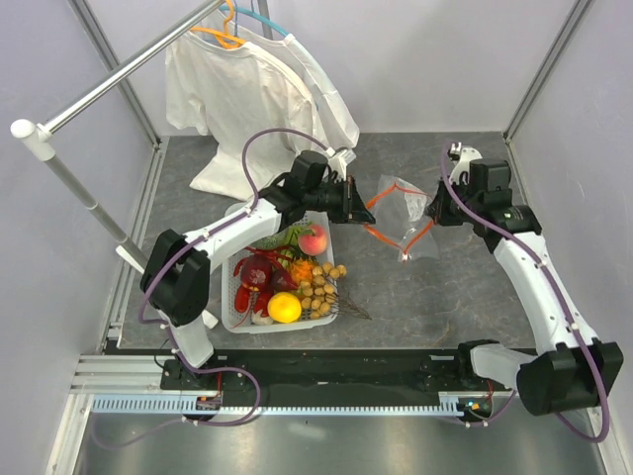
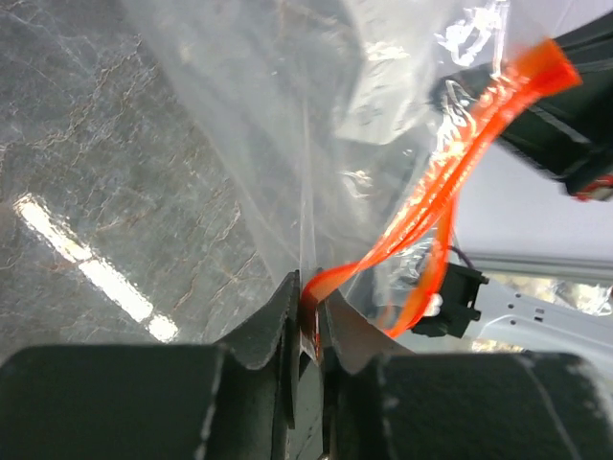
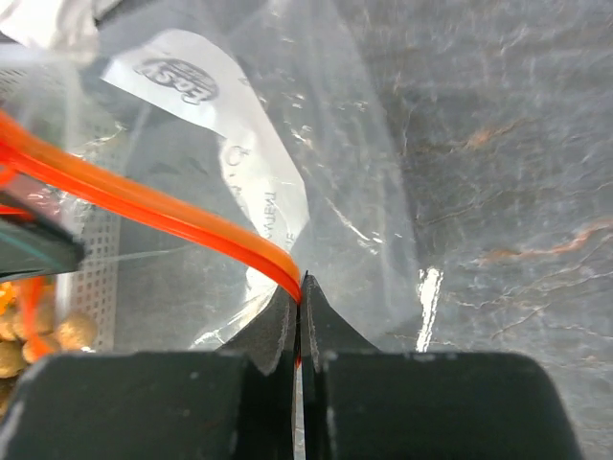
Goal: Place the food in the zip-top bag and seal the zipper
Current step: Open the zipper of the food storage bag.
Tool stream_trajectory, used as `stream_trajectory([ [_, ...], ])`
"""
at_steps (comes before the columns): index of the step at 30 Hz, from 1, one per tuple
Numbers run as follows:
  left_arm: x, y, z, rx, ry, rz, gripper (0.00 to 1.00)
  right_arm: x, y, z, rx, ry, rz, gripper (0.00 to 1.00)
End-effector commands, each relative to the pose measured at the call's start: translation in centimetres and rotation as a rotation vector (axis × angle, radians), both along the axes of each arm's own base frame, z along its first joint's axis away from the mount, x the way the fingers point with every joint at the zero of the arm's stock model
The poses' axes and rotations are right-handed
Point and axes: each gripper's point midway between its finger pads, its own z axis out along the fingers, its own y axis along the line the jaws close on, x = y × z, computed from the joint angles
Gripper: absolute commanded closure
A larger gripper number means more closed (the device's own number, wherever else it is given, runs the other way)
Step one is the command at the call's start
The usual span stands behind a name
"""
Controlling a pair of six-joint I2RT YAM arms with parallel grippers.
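Note:
The clear zip-top bag (image 1: 404,210) hangs in the air between my two grippers, right of the white basket (image 1: 237,315). Its red-orange zipper (image 1: 401,237) is pulled open in a diamond with a small white tip at the bottom. My left gripper (image 1: 364,203) is shut on the zipper's left side (image 2: 313,292). My right gripper (image 1: 433,213) is shut on the zipper's right side (image 3: 287,278). The food sits in the basket: a pink-red peach (image 1: 314,239), a dark red piece (image 1: 255,274), a yellow lemon (image 1: 285,308) and small brown pieces (image 1: 318,287). No melon shows.
A white T-shirt (image 1: 247,94) hangs from a metal rail (image 1: 119,84) at the back left. The grey floor (image 1: 425,297) runs between the side walls. Dark twigs (image 1: 354,309) lie beside the basket's right side.

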Motion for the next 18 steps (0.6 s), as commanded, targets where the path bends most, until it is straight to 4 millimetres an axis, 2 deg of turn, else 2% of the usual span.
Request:
stream_trajectory([
  [1, 0.0, -0.2, 2.2, -0.011, -0.093, -0.055, 0.81, -1.0, -0.3, 3.6, 0.006, -0.076, 0.004, 1.0],
  [3, 0.0, -0.4, 2.3, -0.01, -0.112, -0.086, 0.77, -1.5, 0.0, 3.7, 0.028, -0.071, 0.012, 1.0],
  [5, -0.3, -0.6, 3.0, -0.023, -0.141, -0.131, 0.63, -1.7, 0.3, 3.3, 0.045, -0.056, 0.02, 1.0],
  [6, -0.9, -0.7, 4.0, -0.042, -0.18, -0.186, 0.49, -1.8, 0.5, 3.1, 0.05, -0.05, 0.023, 1.0],
  [8, -1.8, -0.4, 5.1, -0.055, -0.221, -0.234, 0.39, -1.8, 0.6, 2.1, 0.063, -0.028, 0.023, 1.0],
  [9, -2.1, 0.0, 5.6, -0.055, -0.28, -0.267, 0.29, -1.8, 0.6, 1.7, 0.065, -0.02, 0.021, 1.0],
  [10, -2.8, 0.7, 6.7, -0.049, -0.317, -0.28, 0.24, -1.7, 0.7, 1.3, 0.063, -0.013, 0.021, 1.0],
  [12, -3.3, 1.7, 7.1, -0.027, -0.416, -0.321, 0.15, -1.6, 0.6, 0.1, 0.058, 0.003, 0.016, 1.0],
  [13, -4.0, 2.6, 8.3, -0.03, -0.454, -0.321, 0.13, -1.5, 0.6, -0.3, 0.057, 0.009, 0.018, 1.0],
  [16, -3.6, 5.5, 7.9, 0.003, -0.491, -0.301, 0.09, -1.2, 0.9, -1.8, 0.065, 0.036, 0.024, 1.0],
  [17, -3.2, 7.4, 8.1, 0.018, -0.52, -0.296, 0.09, -1.1, 1.0, -2.3, 0.072, 0.042, 0.021, 1.0],
  [18, -2.9, 8.4, 8.0, 0.044, -0.538, -0.296, 0.09, -1.0, 1.1, -2.6, 0.078, 0.048, 0.022, 1.0],
])
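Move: The bag's left zipper lip is right at the left hand's point, between its barely parted fingers, and the right lip is about 11 cm to the right and 1 cm ahead, in the right hand's shut fingers. The zipper's near end is about 6 cm right of the left hand and 7 cm back. In the bin, the peach lies some 11 cm left, 3 cm back and 10 cm below the left hand. Open the left gripper wide to let go of the left lip, then draw it up about 6 cm, swinging left and slightly back, away from the bag towards the space above the peach, rolling the wrist and turning clockwise some 15 degrees. Keep the right gripper shut on the right lip; raise it 2–3 cm, then lower it about 4 cm while easing back 2 cm. ##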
